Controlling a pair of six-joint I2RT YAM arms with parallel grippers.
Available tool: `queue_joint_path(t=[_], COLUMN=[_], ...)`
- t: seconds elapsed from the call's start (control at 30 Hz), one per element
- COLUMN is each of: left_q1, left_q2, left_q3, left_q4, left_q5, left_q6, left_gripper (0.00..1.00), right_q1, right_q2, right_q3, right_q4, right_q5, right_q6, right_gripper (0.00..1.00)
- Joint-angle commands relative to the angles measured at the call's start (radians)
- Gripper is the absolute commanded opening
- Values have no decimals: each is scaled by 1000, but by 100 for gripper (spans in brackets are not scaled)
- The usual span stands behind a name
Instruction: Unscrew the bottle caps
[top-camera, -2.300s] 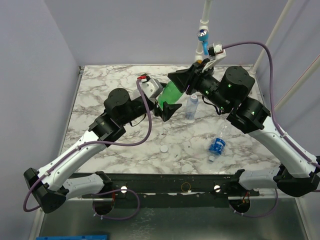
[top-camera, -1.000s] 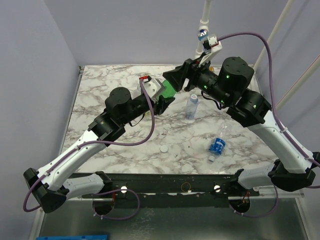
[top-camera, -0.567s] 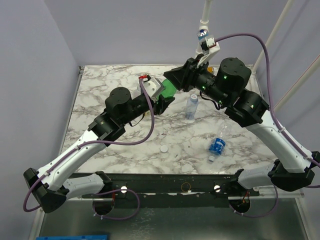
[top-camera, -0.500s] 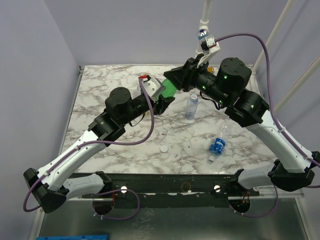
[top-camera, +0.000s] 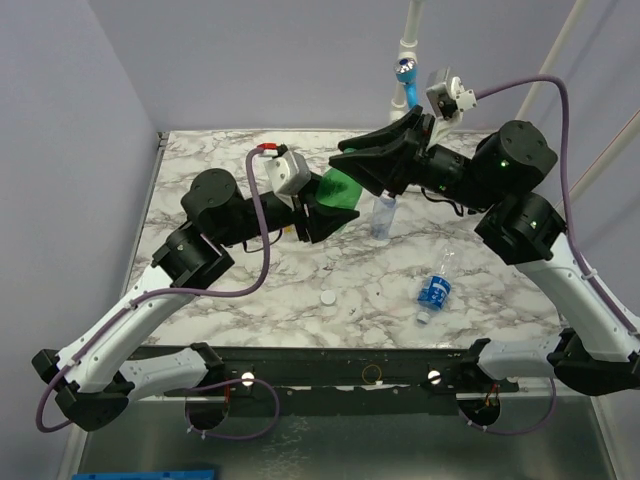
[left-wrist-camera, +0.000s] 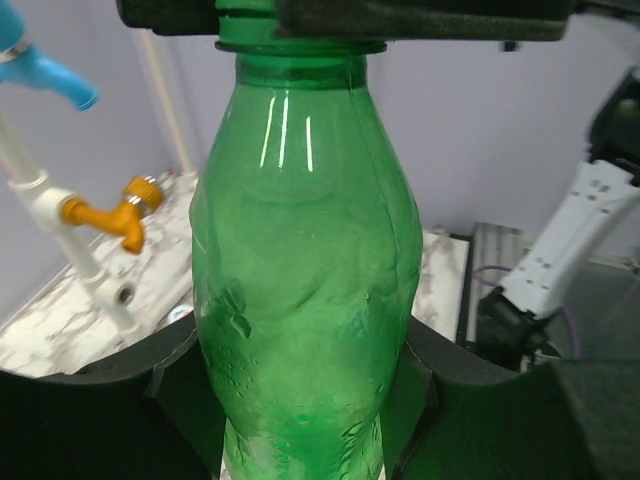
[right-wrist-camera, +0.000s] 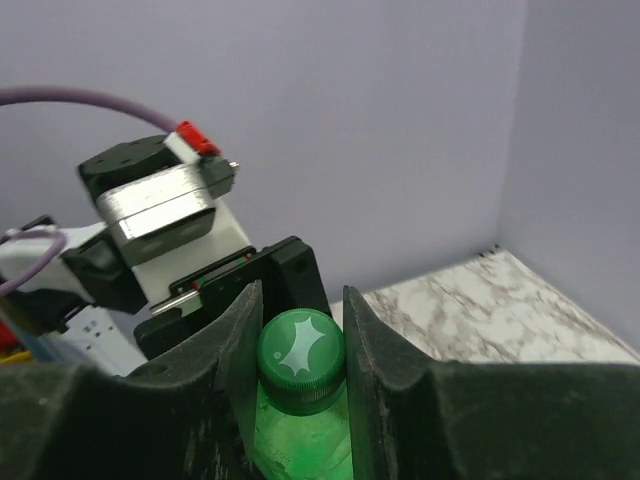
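A green bottle (left-wrist-camera: 305, 280) is held off the table, with my left gripper (left-wrist-camera: 300, 400) shut round its lower body. In the top view the green bottle (top-camera: 340, 188) tilts up to the right between both arms. Its green cap (right-wrist-camera: 301, 360) sits on the neck, and my right gripper (right-wrist-camera: 298, 345) is shut on that cap, one finger (right-wrist-camera: 238, 350) pressed against each side. A small clear bottle (top-camera: 384, 214) with a blue label stands upright just right of the grippers. Another blue-labelled bottle (top-camera: 435, 290) lies on its side. A loose white cap (top-camera: 327, 298) rests on the marble.
A white pipe with a blue valve (top-camera: 405, 72) rises at the back edge; the blue valve (left-wrist-camera: 45, 75) and an orange valve (left-wrist-camera: 130, 210) also show in the left wrist view. The marble table (top-camera: 220, 300) has purple walls on the left and behind.
The right gripper has closed on the green cap. Both arms have shifted: the right elbow swung right and the left arm drew back to the left, now gripping the bottle.
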Motion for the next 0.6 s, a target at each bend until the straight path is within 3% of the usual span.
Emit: queue_joint_path(t=[0.0, 0.2, 0.3, 0.4, 0.47, 0.57], left_q1=[-1, -1, -1, -2, -2, -1], left_q2=[-11, -30, -33, -32, -25, -10], left_q3=[49, 37, 25, 7, -4, -23], left_q4=[-65, -91, -92, -92, -89, -67], left_q5=[200, 266, 260, 189, 94, -85], left_q6=[-71, -53, -20, 31, 84, 151], left_gripper=[0, 0, 0, 0, 0, 0], right_q1=[24, 24, 24, 24, 24, 24], right_q2=[7, 10, 14, 12, 25, 68], right_q3=[47, 79, 90, 101, 120, 177], right_q4=[-50, -92, -116, -127, -146, -200], right_q5=[-455, -583, -528, -226, -29, 151], right_q6=[-48, -53, -64, -64, -65, -67], right_gripper=[1, 1, 1, 60, 82, 94])
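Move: The green bottle's cap is already between the right fingers, at that hand's point. From the left hand, which holds the bottle's body, the cap is about 10 cm higher, 4 cm to the right and 1 cm ahead. On the table far below, the white cap lies some 4 cm ahead and 7 cm left of the right hand. The clear bottle stands roughly 22 cm ahead and 7 cm right of that hand. Both hands swing back about 6 cm, wrists turning oppositely, then partway forward as right fingers release the cap. ##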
